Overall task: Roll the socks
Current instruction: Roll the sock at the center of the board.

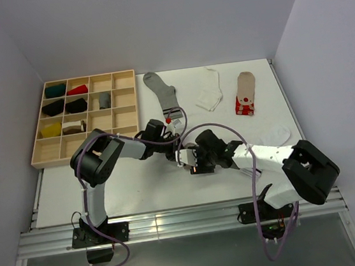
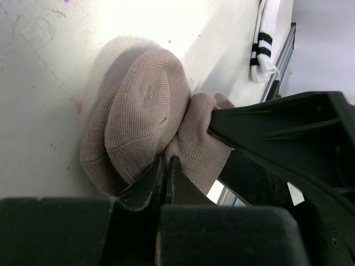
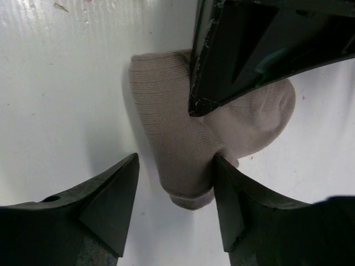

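Observation:
A plain taupe sock (image 2: pixel 144 116) lies bunched and partly rolled on the white table. My left gripper (image 2: pixel 166 166) is shut on a fold of it at the near edge of the bundle. In the right wrist view the same sock (image 3: pixel 172 133) sits between the fingers of my right gripper (image 3: pixel 176 166), which is open. One finger (image 3: pixel 227 194) touches the roll's side and the other stands apart from it. In the top view both grippers meet at mid-table, left gripper (image 1: pixel 169 129) and right gripper (image 1: pixel 192 161), and they hide the sock.
A wooden compartment tray (image 1: pixel 39 158) at the back left holds several rolled socks. Loose socks lie at the back: a grey one (image 1: pixel 160 90), a white one (image 1: pixel 210 92), a taupe one with a red-white patterned end. Another white sock (image 1: pixel 274 136) lies at the right.

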`<action>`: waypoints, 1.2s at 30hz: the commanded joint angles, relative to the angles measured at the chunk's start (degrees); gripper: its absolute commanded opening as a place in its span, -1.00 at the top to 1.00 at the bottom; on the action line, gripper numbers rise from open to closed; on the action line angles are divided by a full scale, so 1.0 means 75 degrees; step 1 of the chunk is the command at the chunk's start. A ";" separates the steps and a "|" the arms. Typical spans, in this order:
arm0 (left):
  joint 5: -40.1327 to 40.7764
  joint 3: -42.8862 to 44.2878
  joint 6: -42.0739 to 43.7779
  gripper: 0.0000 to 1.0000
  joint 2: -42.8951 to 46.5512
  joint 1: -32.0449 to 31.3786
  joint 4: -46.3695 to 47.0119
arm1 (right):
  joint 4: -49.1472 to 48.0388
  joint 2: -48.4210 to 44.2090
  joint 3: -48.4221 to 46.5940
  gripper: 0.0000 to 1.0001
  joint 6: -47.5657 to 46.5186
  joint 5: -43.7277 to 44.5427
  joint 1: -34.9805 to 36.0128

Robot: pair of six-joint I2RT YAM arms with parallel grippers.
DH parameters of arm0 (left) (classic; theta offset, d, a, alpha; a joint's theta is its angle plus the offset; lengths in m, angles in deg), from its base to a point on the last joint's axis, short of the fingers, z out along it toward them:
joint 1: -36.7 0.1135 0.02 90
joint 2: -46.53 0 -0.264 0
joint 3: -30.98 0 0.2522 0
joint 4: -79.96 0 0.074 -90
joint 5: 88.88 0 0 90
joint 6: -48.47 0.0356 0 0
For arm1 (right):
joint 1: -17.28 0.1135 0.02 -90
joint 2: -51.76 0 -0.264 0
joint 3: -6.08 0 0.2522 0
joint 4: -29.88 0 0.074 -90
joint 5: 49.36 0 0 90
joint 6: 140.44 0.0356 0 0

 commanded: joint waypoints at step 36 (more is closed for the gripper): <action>0.3143 -0.1502 -0.0132 0.18 0.2185 0.0789 -0.0260 | 0.3817 0.2429 -0.2891 0.62 0.0381 -0.1343 -0.0539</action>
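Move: The left hand still grips the near edge of the folded brown sock, whose middle lies about 4 cm to its right, level ahead, at its height. From the open right hand, that middle is some 3 cm ahead, 2 cm left and 1 cm below. On the table, the grey sock lies about 25 cm ahead and 5 cm left of the left hand; the white sock is roughly 28 cm ahead and 9 cm right of the right hand. Right fingers pinch the brown sock, easing 2 cm left; left hand releases, withdrawing about 5 cm left and forward. ##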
